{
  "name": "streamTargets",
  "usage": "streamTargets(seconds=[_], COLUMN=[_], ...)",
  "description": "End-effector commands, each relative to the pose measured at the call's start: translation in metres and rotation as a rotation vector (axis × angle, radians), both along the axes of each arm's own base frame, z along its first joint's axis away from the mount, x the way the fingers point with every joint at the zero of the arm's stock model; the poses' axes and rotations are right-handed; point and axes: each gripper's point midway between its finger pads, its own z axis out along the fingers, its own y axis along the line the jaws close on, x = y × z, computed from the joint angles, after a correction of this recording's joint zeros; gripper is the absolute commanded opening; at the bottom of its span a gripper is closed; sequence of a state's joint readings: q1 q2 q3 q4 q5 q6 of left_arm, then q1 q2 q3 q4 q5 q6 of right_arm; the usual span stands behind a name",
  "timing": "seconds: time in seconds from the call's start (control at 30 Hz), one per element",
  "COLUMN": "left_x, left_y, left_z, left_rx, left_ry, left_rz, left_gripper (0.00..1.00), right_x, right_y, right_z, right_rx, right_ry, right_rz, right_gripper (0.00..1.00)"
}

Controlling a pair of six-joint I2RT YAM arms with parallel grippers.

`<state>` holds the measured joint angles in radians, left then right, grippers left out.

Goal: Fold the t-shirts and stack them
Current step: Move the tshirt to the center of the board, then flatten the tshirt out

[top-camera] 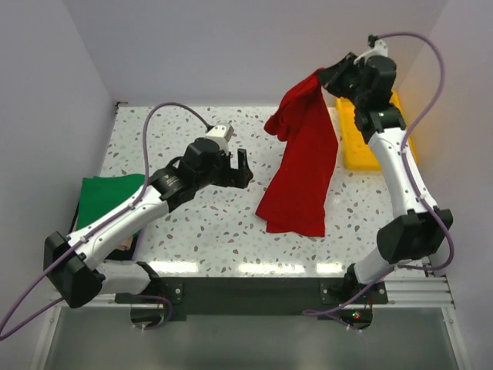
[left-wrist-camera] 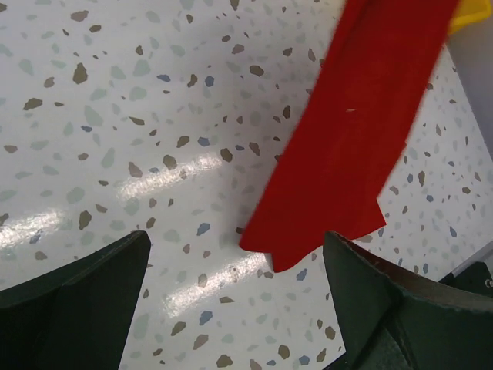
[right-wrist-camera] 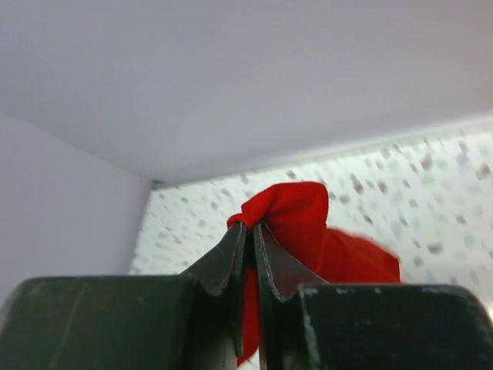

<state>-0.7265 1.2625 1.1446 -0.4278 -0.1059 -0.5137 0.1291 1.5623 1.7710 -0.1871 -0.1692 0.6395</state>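
The red t-shirt (top-camera: 304,162) hangs in a long strip from my right gripper (top-camera: 325,75), which is raised at the back right and shut on its top edge. In the right wrist view the red cloth (right-wrist-camera: 296,220) bunches over the closed fingertips (right-wrist-camera: 250,231). Its lower end rests on the table. My left gripper (top-camera: 240,168) stands open near the table's middle, left of the shirt's lower part. The left wrist view has the red hem (left-wrist-camera: 339,154) lying just ahead of the wide-apart jaws. The dark green t-shirt (top-camera: 108,196) lies folded at the left edge, partly under the left arm.
A yellow tray (top-camera: 362,146) sits at the back right, partly behind the right arm and the hanging shirt. White walls close in the speckled table (top-camera: 200,223) at the back and on both sides.
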Motion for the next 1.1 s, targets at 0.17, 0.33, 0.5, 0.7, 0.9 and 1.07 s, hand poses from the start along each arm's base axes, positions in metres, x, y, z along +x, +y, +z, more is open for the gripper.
streamTargets(seconds=[0.17, 0.33, 0.5, 0.7, 0.9, 1.07], left_x=[-0.004, 0.001, -0.003, -0.004, -0.01, -0.019], left_y=[-0.049, -0.059, -0.067, -0.08, -0.083, -0.091], left_z=[-0.083, -0.132, -0.164, -0.185, -0.198, -0.206], left_rx=[-0.094, -0.034, -0.031, -0.047, -0.034, -0.028], left_ry=[0.234, 0.369, 0.464, 0.506, 0.537, 0.562], left_rz=[-0.098, -0.076, -0.067, -0.089, -0.104, -0.132], left_gripper=[0.89, 0.75, 0.66, 0.57, 0.5, 0.46], right_x=[0.013, -0.007, -0.02, -0.019, -0.014, -0.004], right_y=[-0.036, -0.044, -0.047, -0.041, -0.035, -0.027], right_z=[-0.172, -0.198, -0.198, -0.201, -0.201, -0.211], right_rx=[-0.123, -0.163, -0.183, -0.177, -0.162, -0.164], right_ry=[0.411, 0.458, 0.453, 0.453, 0.444, 0.451], right_rz=[-0.151, -0.17, -0.167, -0.128, -0.1, -0.055], right_gripper=[0.37, 0.47, 0.51, 0.52, 0.52, 0.52])
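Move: In the right fingers, the t-shirt's upper end is still pinched about 45 cm over the board; the board's centre lies some 12 cm back and 21 cm to that hand's left. The yellow bin stands about 7 cm farther out and 26 cm to its right. The shirt's near left corner, already on the board, lies some 22 cm below the left hand, 7 cm to its right and 2 cm back; the middle of the hem is another 14 cm right and 3 cm nearer. Whipping downward, the right hand drops about 23 cm, tips down some 30 degrees and opens to half, letting go of the red t-shirt, then eases back slightly and hovers above it. The left hand sinks about 21 cm and drifts right towards the near left corner, tipping down and narrowing its wide-open fingers to about half, so the tips come close around the corner without pinching it. ##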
